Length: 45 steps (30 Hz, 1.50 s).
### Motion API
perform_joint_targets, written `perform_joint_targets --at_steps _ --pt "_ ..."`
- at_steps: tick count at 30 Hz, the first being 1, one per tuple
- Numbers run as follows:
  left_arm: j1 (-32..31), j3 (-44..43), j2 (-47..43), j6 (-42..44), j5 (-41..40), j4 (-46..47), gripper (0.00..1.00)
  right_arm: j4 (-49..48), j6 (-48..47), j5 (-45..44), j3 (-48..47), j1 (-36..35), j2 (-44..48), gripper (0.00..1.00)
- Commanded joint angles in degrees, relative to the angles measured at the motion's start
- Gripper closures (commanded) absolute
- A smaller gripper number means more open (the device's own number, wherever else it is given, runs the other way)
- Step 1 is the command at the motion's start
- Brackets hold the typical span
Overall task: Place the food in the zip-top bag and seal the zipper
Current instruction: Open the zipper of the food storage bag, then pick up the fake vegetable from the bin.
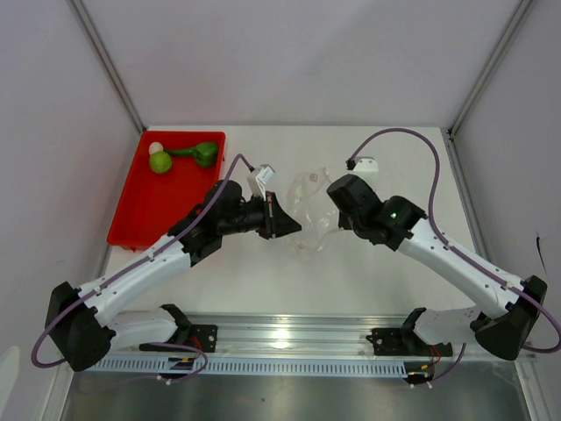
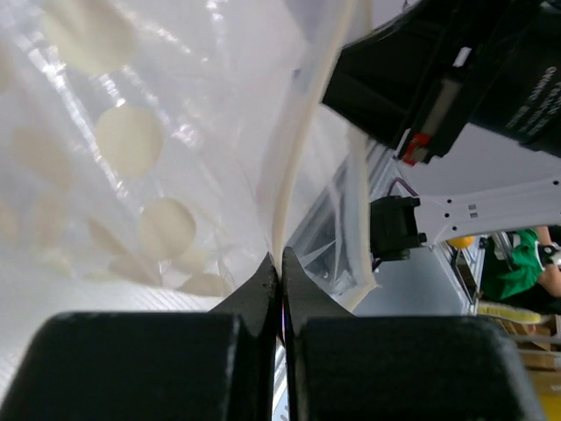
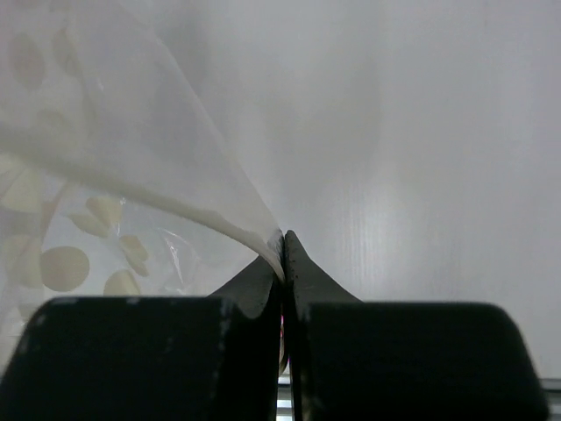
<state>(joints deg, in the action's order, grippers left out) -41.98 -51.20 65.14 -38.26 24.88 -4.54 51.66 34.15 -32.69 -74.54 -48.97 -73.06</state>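
The clear zip-top bag [image 1: 311, 215] hangs between my two grippers at mid-table. My left gripper [image 1: 292, 226] is shut on its left edge, and the left wrist view shows the pale zipper [image 2: 294, 167] strip running up from the pinched tips [image 2: 280, 259]. On the bag's right edge my right gripper [image 1: 336, 195] is shut, and the right wrist view shows the strip [image 3: 202, 215] caught between its tips [image 3: 282, 241]. The food lies in the red tray [image 1: 158, 206]: a lime-green ball [image 1: 160, 162], a small white ball [image 1: 156, 148] and a dark green pepper piece [image 1: 202, 153].
The red tray sits at the far left against the wall. A small white connector [image 1: 366, 163] on a purple cable [image 1: 421, 145] is mounted on the right arm's wrist. Cream round dots [image 2: 129, 140] are printed on the bag film. An aluminium rail [image 1: 289, 338] runs along the near edge.
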Motion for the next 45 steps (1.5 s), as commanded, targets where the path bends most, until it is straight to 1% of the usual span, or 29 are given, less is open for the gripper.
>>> perform_joint_targets --at_steps 1,3,5,6,7,8,10,11,12,13,14,15,17,20,21,24,26,28,30,34,35,37,38,42,45 --pt "-0.1 -0.8 -2.0 1.0 -4.9 -1.9 0.99 4.6 -0.5 -5.7 -2.6 2.2 3.3 1.00" --pt "-0.2 -0.5 -1.3 0.7 -5.6 -1.4 1.00 5.6 -2.1 -5.9 -3.7 2.5 3.2 1.00" --pt "-0.2 -0.6 2.1 1.1 -4.5 0.8 0.99 7.0 -3.4 -6.7 -5.0 2.5 2.2 1.00" --pt "-0.1 -1.1 3.9 1.2 -4.1 1.2 0.99 8.1 -4.0 -7.4 -5.9 2.5 1.3 1.00" --pt "-0.2 -3.7 5.9 1.3 -3.4 0.8 0.99 9.2 -4.5 -8.1 -7.9 2.4 -1.0 1.00" --pt "-0.1 -4.7 9.9 1.5 -2.7 0.4 0.98 10.9 -5.1 -8.6 -8.9 2.5 -2.2 1.00" --pt "-0.1 -7.6 12.2 1.5 -1.7 -0.2 0.83 12.7 -5.8 -9.8 -10.8 2.5 -5.1 1.00" --pt "-0.1 -7.8 12.2 1.7 -1.9 0.1 0.70 13.7 -6.5 -10.0 -12.1 2.5 -5.8 1.00" --pt "-0.1 -7.9 11.7 2.0 -2.5 0.1 0.62 14.3 -6.7 -11.0 -12.6 2.5 -6.3 1.00" --pt "-0.1 -7.9 10.9 2.3 -4.6 -0.1 0.51 14.8 -6.9 -11.5 -13.1 2.6 -6.8 1.00" --pt "0.0 -8.1 9.1 3.9 -5.9 -1.5 0.35 15.2 -7.3 -11.9 -13.7 2.6 -7.4 1.00" --pt "0.0 -8.6 8.3 4.8 -6.9 -2.7 0.27 15.1 -7.7 -12.0 -13.8 2.7 -7.7 1.00" --pt "0.6 -10.4 6.5 7.2 -10.3 -6.2 0.16 14.0 -9.4 -12.0 -13.8 2.9 -8.2 1.00" --pt "2.4 -10.1 1.7 8.6 -15.2 -8.0 0.01 12.2 -10.9 -12.0 -13.8 4.2 -9.5 1.00" --pt "3.7 -9.7 -0.9 8.9 -16.1 -8.6 0.01 11.9 -11.7 -12.0 -14.0 4.9 -10.6 1.00" --pt "6.8 -10.1 -3.7 9.9 -18.4 -10.7 0.01 11.1 -13.1 -12.1 -14.1 5.6 -12.8 1.00" --pt "8.8 -10.8 -3.7 9.7 -20.0 -12.6 0.00 11.2 -13.8 -12.3 -14.7 6.1 -14.8 1.00" --pt "12.5 -11.2 -3.1 8.6 -20.6 -14.8 0.01 11.6 -14.1 -13.6 -15.4 6.2 -16.1 1.00" --pt "17.1 -11.0 -2.5 7.4 -20.1 -15.6 0.01 10.7 -15.1 -14.3 -15.5 6.2 -18.0 1.00" --pt "23.7 -11.1 -0.2 5.7 -18.2 -15.9 0.01 10.1 -15.3 -14.9 -17.2 6.3 -21.1 1.00" --pt "25.9 -11.5 0.4 5.6 -17.9 -16.0 0.01 9.5 -15.9 -13.5 -17.3 6.4 -21.6 1.00" --pt "27.8 -12.6 1.6 5.0 -17.2 -16.4 0.01 6.6 -17.4 -10.1 -17.2 6.9 -22.1 1.00" --pt "29.5 -13.4 3.0 4.8 -16.8 -16.5 0.01 5.7 -17.9 -5.5 -17.0 7.7 -22.2 1.00" --pt "33.1 -16.0 6.4 4.2 -17.2 -17.3 0.01 -0.6 -19.0 4.6 -16.0 9.2 -22.6 1.00" --pt "35.6 -21.0 11.5 4.2 -18.9 -21.6 0.02 -2.6 -19.2 6.8 -16.5 9.6 -24.6 1.00"
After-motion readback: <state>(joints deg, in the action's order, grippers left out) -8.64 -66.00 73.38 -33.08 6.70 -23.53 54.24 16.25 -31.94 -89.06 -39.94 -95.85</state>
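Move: The green pepper in the red tray lies about 33 cm ahead of the left hand, 31 cm to its left and 19 cm below. From that hand, the green ball is roughly 32 cm ahead and 46 cm left, the white ball 38 cm ahead and 48 cm left. The bag, its edges pinched by both hands, has its middle about 10 cm ahead, 3 cm right and 10 cm below the left hand; from the right hand, about 8 cm ahead, 8 cm left and 8 cm below. The left fingers let go of the bag's edge as that hand dips some 5 cm, then spread wide; it rises clear and swings about 20 cm left and 17 cm forward towards the pepper, sinking again and turning counter-clockwise. The right hand keeps its pinch, easing right, then carrying the bag forward and down while rolling its left side down. ##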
